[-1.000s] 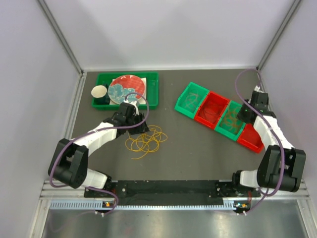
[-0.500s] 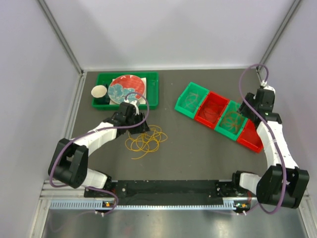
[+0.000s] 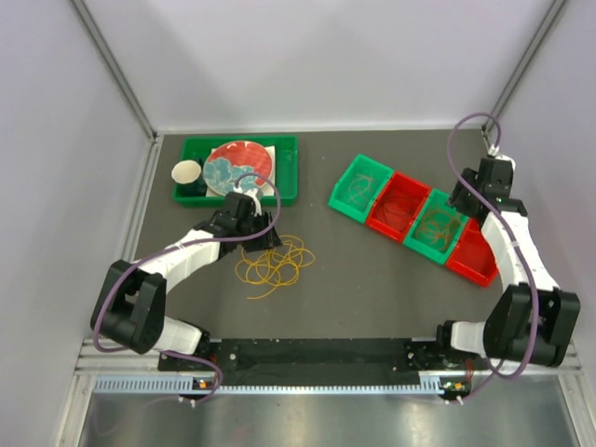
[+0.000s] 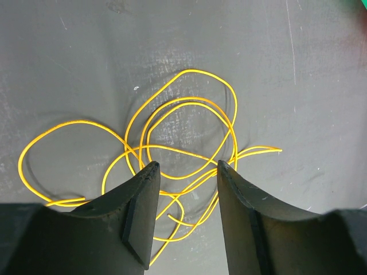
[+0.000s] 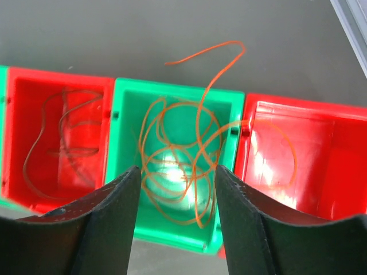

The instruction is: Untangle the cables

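Observation:
A yellow cable [image 3: 275, 264] lies in loose loops on the dark table; it also shows in the left wrist view [image 4: 183, 137]. My left gripper [image 4: 184, 172] hovers open just above its near loops, empty. An orange cable [image 5: 183, 160] lies coiled in a green bin [image 5: 127, 114], with one loop over the rim into the red bin [image 5: 321, 137] to the right and one end sticking up in the air above the far rim. My right gripper [image 5: 176, 177] is open above that green bin, empty. A dark red cable [image 5: 60, 137] lies in the red bin on the left.
A row of green and red bins [image 3: 410, 219] stands at the right. A green tray [image 3: 289, 172] with a patterned plate [image 3: 237, 166] and a small cup [image 3: 186, 172] sits at the back left, close behind the left gripper. Walls enclose the table.
My right arm has swung back and up, away from the bins' near side, over the green bin. The orange cable now lies in that bin. The left arm has not moved.

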Controlling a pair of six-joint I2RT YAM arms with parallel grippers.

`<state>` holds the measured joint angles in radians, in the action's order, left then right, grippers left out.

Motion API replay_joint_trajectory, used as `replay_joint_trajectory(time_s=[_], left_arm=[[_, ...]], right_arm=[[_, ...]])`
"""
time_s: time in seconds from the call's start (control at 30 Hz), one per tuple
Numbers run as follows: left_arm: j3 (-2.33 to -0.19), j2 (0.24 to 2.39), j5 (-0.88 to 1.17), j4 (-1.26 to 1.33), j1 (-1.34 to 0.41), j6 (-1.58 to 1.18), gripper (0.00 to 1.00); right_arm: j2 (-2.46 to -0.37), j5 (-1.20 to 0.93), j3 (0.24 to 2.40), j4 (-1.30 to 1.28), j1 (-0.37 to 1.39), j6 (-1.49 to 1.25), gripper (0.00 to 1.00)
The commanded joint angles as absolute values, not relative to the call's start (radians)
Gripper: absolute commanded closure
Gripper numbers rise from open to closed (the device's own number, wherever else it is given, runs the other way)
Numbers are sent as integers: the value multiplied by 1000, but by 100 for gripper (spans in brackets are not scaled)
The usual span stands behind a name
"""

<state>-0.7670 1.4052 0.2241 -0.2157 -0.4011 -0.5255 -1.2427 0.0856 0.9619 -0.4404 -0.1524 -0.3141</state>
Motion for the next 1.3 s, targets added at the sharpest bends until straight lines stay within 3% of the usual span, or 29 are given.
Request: replay_joint_trajectory(time_s=[0.0, 0.37, 0.47, 0.5, 0.53, 0.8, 1.0, 1.27], left_arm=[[-765, 1399, 233, -166, -397, -526, 51], [-779, 1408, 219, -181, -387, -505, 51], [-778, 1413, 221, -183, -384, -505, 51], [-776, 1411, 222, -183, -382, -503, 51], [-775, 1410, 224, -183, -382, -503, 51], [-756, 1390, 222, -175, -380, -512, 51], [-739, 1373, 222, -166, -379, -518, 51], [-707, 1333, 227, -158, -379, -528, 51]], right_arm=[[-1368, 127, 1072, -399, -175, -324, 45], [-1583, 109, 1201, -368, -221, -376, 45], [-1597, 94, 1201, -345, -221, -385, 65], [-1585, 91, 1197, -339, -221, -390, 89], [-1574, 80, 1189, -328, -221, -391, 100], [-1381, 5, 1057, -293, -221, -394, 100], [-1168, -173, 925, -275, -216, -436, 100], [-1166, -362, 911, -267, -172, -466, 100]])
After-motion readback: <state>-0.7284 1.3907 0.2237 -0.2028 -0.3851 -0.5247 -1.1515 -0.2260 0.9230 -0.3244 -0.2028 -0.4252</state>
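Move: The raised strand of the orange cable, arching over the far rim of the green bin, is about 6 cm ahead of my right hand, 4 cm to its right and 4 cm below. That green bin's middle is nearly under the hand, 2 cm ahead and 12 cm down. The near red bin sits 4 cm back and 9 cm right, the brown-cable bin 7 cm ahead and 9 cm left. From my left hand the strand is roughly 43 cm right, 13 cm ahead and 4 cm higher. With my right fingers half open I reach about 6 cm forward, some 4 cm right and 4 cm down to the orange strand at the green bin's far rim, and shut them fully to pinch it. Keeping the pinch, I draw back, lift about 8 cm and swing some 7 cm left towards the brown-cable bin, tipping the fingers up and rolling the wrist. ##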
